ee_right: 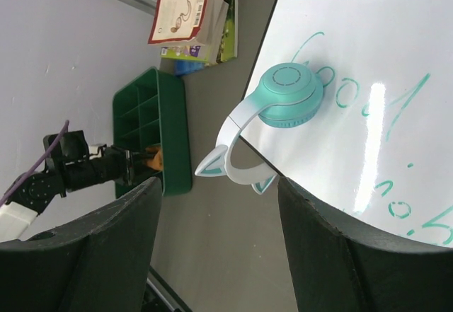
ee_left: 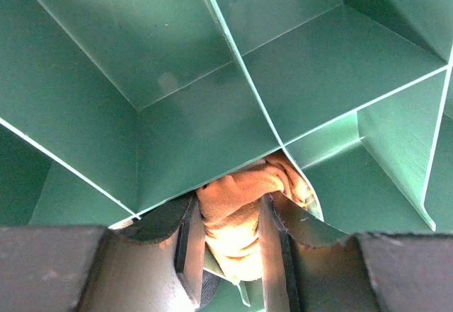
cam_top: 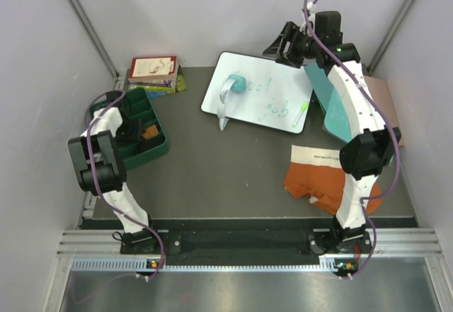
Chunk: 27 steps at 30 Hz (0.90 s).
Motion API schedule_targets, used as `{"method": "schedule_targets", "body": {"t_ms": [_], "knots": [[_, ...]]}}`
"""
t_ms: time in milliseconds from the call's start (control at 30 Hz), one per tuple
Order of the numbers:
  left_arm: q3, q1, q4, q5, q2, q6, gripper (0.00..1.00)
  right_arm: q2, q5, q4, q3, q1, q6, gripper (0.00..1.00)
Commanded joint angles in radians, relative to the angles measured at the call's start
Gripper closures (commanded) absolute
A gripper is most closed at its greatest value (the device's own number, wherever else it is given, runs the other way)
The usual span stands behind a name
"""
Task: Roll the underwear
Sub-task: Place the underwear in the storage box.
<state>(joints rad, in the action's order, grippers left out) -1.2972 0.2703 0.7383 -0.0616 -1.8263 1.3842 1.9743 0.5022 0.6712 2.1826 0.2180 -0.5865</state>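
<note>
A rolled mustard-tan underwear (ee_left: pixel 237 216) sits between the fingers of my left gripper (ee_left: pixel 232 206), which is shut on it inside a compartment of the green tray (ee_left: pixel 212 114). From above, that gripper (cam_top: pixel 144 132) reaches into the tray (cam_top: pixel 159 149) with the roll (cam_top: pixel 150 133) at its tip. A rust-orange underwear (cam_top: pixel 315 182) with a white waistband lies flat beside the right arm's base. My right gripper (cam_top: pixel 279 49) hangs open and empty at the far edge of the whiteboard (cam_top: pixel 269 85). In its wrist view this gripper (ee_right: pixel 216 248) faces the whiteboard and headphones.
Teal cat-ear headphones (cam_top: pixel 231 85) rest on the whiteboard's left edge, with a green marker (cam_top: pixel 301 111) on its right. A stack of books (cam_top: pixel 152 71) lies behind the tray. A teal board (cam_top: pixel 338 110) and a pink board (cam_top: pixel 388 93) lie under the right arm.
</note>
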Motion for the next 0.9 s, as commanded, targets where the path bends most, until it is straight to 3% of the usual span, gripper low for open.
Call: {"method": "schedule_targets", "body": {"t_ms": [0, 67, 233, 367, 600, 700, 867], "knots": [[0.009, 0.032, 0.150, -0.172, -0.107, -0.043, 0.88, -0.055, 0.004, -0.058, 0.019, -0.012, 0.005, 0.34], [-0.004, 0.030, 0.147, -0.155, -0.103, -0.040, 0.77, -0.055, 0.007, -0.059, 0.016, -0.012, 0.005, 0.34], [-0.028, 0.030, 0.148, -0.150, -0.084, -0.039, 0.68, -0.066, 0.016, -0.068, -0.001, -0.012, 0.007, 0.34], [-0.025, 0.030, 0.145, -0.158, -0.051, -0.040, 0.49, -0.075, 0.024, -0.076, -0.021, -0.012, 0.010, 0.34], [-0.043, 0.030, 0.154, -0.164, -0.004, -0.037, 0.44, -0.084, 0.038, -0.093, -0.046, -0.012, 0.010, 0.34], [-0.047, 0.030, 0.161, -0.156, 0.015, -0.042, 0.37, -0.092, 0.045, -0.101, -0.058, -0.012, 0.010, 0.34], [-0.036, 0.030, 0.159, -0.155, 0.042, -0.036, 0.36, -0.103, 0.052, -0.110, -0.075, -0.012, 0.011, 0.34]]}}
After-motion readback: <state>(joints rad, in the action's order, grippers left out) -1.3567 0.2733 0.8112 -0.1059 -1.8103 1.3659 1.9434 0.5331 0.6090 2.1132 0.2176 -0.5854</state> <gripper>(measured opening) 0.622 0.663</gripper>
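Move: The left hand already holds the rolled brown underwear inside the storage box, its middle about 1 cm below the fingertips. The black underwear lies in the next compartment, some 5 cm back and 1 cm to the right, a little lower. The book stack stands about 20 cm ahead, 2 cm to the right. From the right hand, the brown underwear is roughly 45 cm left, 10 cm back and 28 cm down. The left hand stays put, opens to release the brown underwear, then rises about 2 cm, edging left. ##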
